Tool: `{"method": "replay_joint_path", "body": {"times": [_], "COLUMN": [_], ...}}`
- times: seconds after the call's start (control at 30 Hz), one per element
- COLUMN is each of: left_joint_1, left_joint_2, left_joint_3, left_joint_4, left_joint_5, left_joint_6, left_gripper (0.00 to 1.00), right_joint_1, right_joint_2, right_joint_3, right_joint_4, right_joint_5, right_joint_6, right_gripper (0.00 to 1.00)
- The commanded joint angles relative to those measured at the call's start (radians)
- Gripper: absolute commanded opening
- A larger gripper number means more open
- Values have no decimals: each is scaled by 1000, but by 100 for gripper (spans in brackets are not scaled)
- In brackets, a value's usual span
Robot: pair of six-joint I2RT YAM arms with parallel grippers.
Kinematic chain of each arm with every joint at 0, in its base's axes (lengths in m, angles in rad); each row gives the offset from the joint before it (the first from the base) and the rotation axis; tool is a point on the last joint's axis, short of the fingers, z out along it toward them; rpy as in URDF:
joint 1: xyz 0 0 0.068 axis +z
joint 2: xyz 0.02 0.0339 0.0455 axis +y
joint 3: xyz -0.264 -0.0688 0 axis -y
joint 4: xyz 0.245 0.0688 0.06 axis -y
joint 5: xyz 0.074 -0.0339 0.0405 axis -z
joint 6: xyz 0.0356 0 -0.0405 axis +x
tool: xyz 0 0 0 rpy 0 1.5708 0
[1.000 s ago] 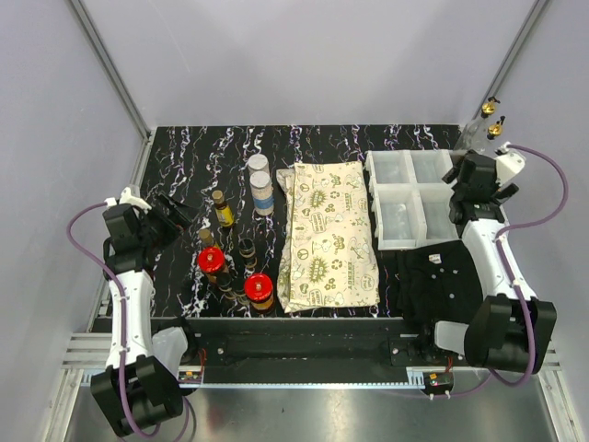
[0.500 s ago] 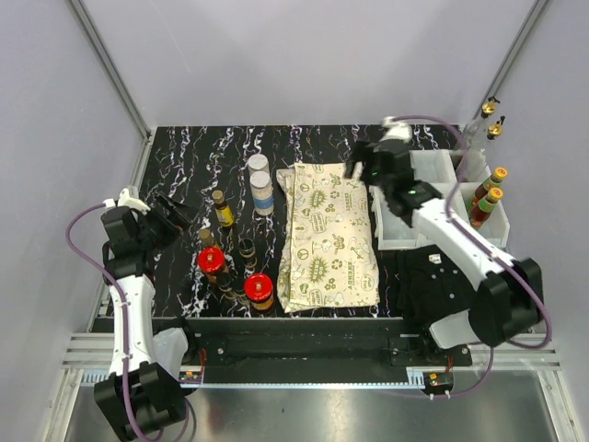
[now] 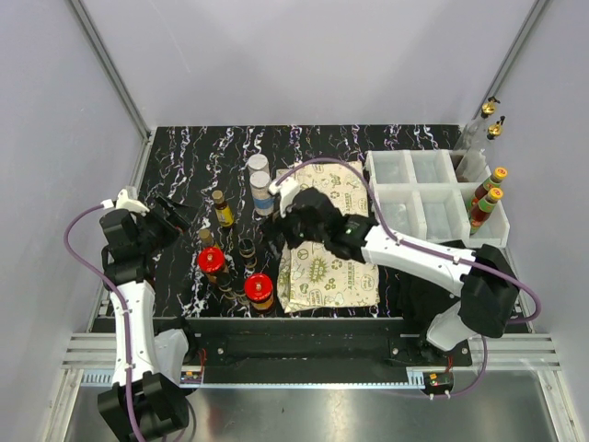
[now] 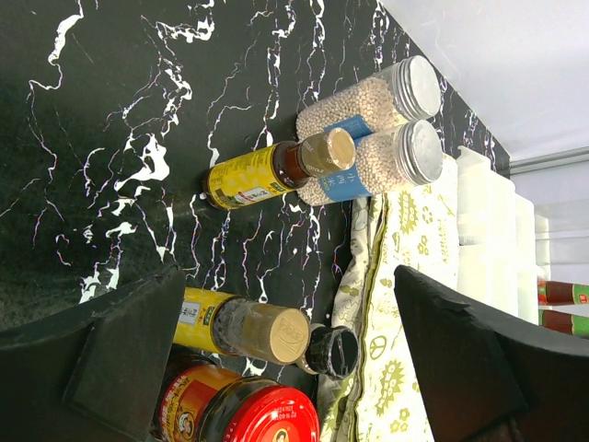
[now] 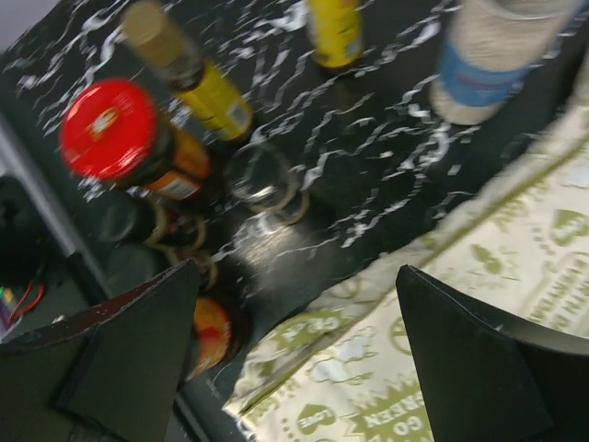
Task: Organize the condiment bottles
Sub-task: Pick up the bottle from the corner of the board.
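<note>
The condiment bottles stand in a cluster left of the cloth: two clear white-capped jars (image 3: 260,180), a yellow gold-capped bottle (image 3: 222,208), two red-capped jars (image 3: 211,261) (image 3: 259,287) and a black-capped bottle (image 3: 248,249). My left gripper (image 3: 175,214) hangs open just left of them. In its wrist view the gold-capped bottle (image 4: 248,327) and a red-capped jar (image 4: 248,414) lie between the fingers (image 4: 120,359). My right gripper (image 3: 281,230) hovers open over the cloth's left edge, empty. Its view shows a red-capped jar (image 5: 115,129) and a clear jar (image 5: 488,55).
A cream patterned cloth (image 3: 327,244) lies mid-table. White compartment bins (image 3: 414,198) stand at the right, with two yellow-capped bottles (image 3: 488,193) in the far right compartment. Two more small bottles (image 3: 490,120) sit at the back right corner.
My right arm has swung from the bins at the right across the cloth to the bottle cluster. This uncovered the bottles in the right bin. The left arm has barely moved.
</note>
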Motion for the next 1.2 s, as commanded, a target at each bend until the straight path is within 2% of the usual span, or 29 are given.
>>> {"method": "replay_joint_path", "body": {"times": [0.0,0.27,0.47,0.57,0.97,1.17], "left_joint_1": [5,5,6,5,5,5], "left_joint_2": [-7,-19,-7,-7,-4,-2], "left_joint_3": [0,2,2,2,2,2], "left_joint_4": [49,49,48,48,49,49], "left_joint_5": [34,31,31,34,29,28], "left_joint_6": [-1,-3,-6,-8,-8,-6], "left_gripper": [99,99,99,99,99,99], "right_joint_1": [89,199,241,255,266,269], "right_joint_2": [-33,-28,18,32,99,145], "right_joint_3": [29,-2,-3,-11,-8,4], "right_joint_4": [-22,-48,-76,-83,-91,-87], "right_joint_5": [-119,-248,-224,-163,-51,-52], "right_joint_6": [-68,-78,-91,-103,-114,-111], "right_gripper": [98,100,100,100,100,100]}}
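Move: The bottle at the board's corner, the near red-lidded one, lies from the right hand about 12 cm back, 3 cm to the left and 14 cm below. Two small black-lidded jars stand some 6 and 10 cm left of it and 1 to 2 cm farther out; a second red-lidded jar, 11 cm left and 6 cm out; a black-capped bottle, 10 cm out and 4 cm left. From the left hand the corner bottle is about 14 cm back, 15 cm right and 14 cm below. No touch is plain yet: the right hand heads for the corner bottle's red lid, sweeping back about 13 cm and somewhat left while turning counter-clockwise some 25 degrees. Over it the sweep stops and the hand sinks, about 7 cm down in all, tipping its fingers more steeply downward and keeping them wide open astride the lid. ##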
